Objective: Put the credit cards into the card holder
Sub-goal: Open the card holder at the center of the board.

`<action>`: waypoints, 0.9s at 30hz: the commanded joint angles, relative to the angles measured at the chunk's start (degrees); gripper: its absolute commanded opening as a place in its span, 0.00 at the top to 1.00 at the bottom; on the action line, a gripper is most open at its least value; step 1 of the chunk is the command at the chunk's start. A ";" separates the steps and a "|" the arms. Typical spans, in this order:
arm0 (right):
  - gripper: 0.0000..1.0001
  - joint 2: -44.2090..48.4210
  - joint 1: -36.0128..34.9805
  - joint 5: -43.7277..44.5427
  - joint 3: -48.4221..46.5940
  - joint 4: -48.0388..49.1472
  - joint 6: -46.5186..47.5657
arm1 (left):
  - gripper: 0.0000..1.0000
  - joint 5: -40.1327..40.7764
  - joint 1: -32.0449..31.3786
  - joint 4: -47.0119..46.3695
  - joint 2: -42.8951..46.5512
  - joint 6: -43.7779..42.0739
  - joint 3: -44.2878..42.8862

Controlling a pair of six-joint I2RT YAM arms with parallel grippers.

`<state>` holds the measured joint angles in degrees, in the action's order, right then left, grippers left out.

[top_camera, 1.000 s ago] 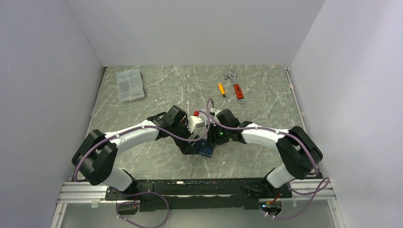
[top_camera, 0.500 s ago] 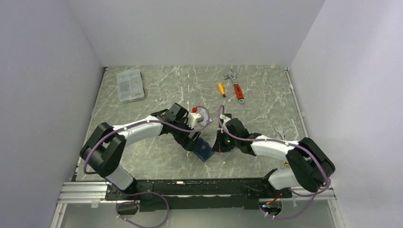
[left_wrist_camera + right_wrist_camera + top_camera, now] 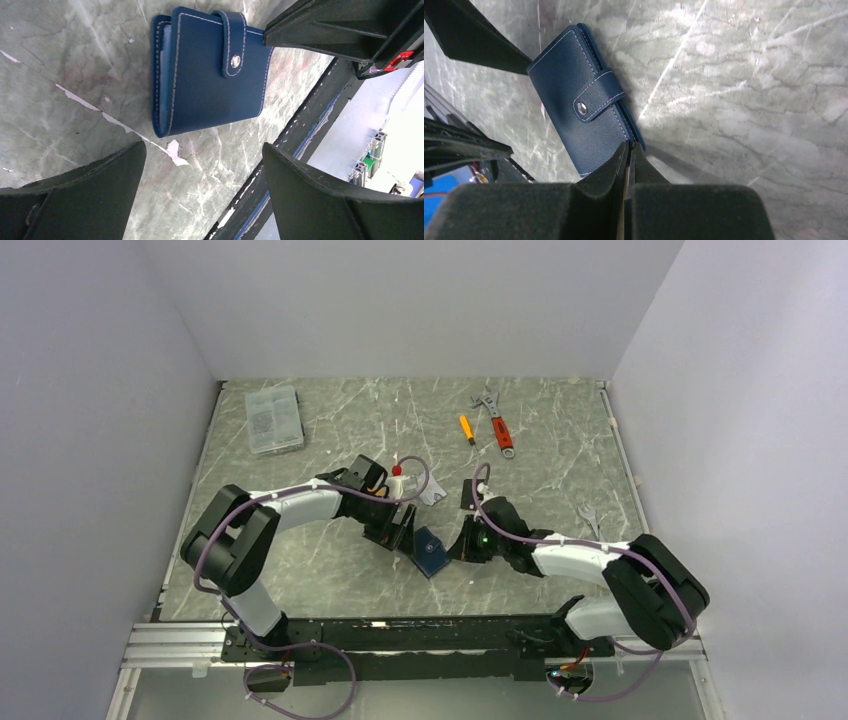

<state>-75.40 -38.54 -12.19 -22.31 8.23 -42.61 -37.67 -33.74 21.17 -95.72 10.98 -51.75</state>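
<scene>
The card holder (image 3: pixel 432 552) is a dark navy wallet lying flat on the marble table, folded shut with its snap tab fastened (image 3: pixel 210 70) (image 3: pixel 584 120). The credit cards are out of view. My left gripper (image 3: pixel 400 530) hovers just left of the wallet, open, with only bare table between its fingers (image 3: pixel 202 147). My right gripper (image 3: pixel 462 540) is shut, its tips (image 3: pixel 630 145) resting at the wallet's right edge near one corner. Its pads are pressed together, and I cannot make out anything clamped between them.
A clear grey compartment box (image 3: pixel 273 420) stands at the back left. An orange screwdriver (image 3: pixel 466 428) and a red-handled wrench (image 3: pixel 497 425) lie at the back. A small spanner (image 3: pixel 588 515) lies to the right. The table's front rail (image 3: pixel 400 625) runs a short way in front of the wallet.
Both grippers have stayed close to the wallet, the left one hardly moving, the right one shifting slightly toward the front. The right gripper has shut. The closed wallet now lies uncovered.
</scene>
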 commanded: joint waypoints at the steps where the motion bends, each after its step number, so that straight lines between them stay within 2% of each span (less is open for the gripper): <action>1: 1.00 -5.34 0.83 6.19 -0.82 -2.70 -1.59 | 0.07 0.88 -0.65 -1.34 -0.89 4.03 0.52; 9: 1.00 -12.83 1.37 1.34 -3.30 0.09 -0.33 | 0.09 -0.26 -0.58 -4.01 -9.45 5.72 -5.43; 15: 1.00 -15.85 2.23 -0.47 -4.34 0.56 1.12 | 0.11 -4.26 0.21 -12.61 -5.74 7.88 -4.26; 20: 1.00 -18.57 3.52 -2.14 -5.61 -0.14 2.67 | 0.17 -8.86 0.61 -16.55 -5.91 9.79 -5.12; 23: 1.00 -18.60 4.47 -2.24 -5.31 -0.36 2.97 | 0.26 -11.54 0.67 -18.81 -6.39 11.67 -6.13; 27: 1.00 -16.52 5.92 -2.60 -3.82 -0.41 2.70 | 0.46 -13.39 0.83 -20.30 -6.73 13.22 -7.61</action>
<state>-89.67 -33.52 -21.71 -29.54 15.29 -44.45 -43.18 -31.62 8.27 -102.28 21.71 -56.51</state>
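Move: The dark blue card holder lies slantwise between the hands, its middle about 7 cm to the right of the left hand, 2 cm back and some 3 cm below. From the right hand, whose shut fingertips are at the holder's near right corner, that middle is about 6 cm left, 1 cm ahead and 1 cm lower. From the right hand, the white card lies roughly 16 cm ahead and 5 cm left, the black card about 15 cm ahead and 4 cm right, both 1 cm lower. The right hand keeps its fingers shut on the holder's edge beside the strap and goes forward some 3.5 cm and to the left 2.5 cm, tilting slightly, while the left hand first eases right with its wide-open fingers against the holder's left side and then sweeps forward towards the white card. In all the left hand travels about 5 cm forward and 3.5 cm right, rising late by 1.5 cm and closing its fingers part-way around the holder's raised left side, with the cover not yet tightly pinched. ##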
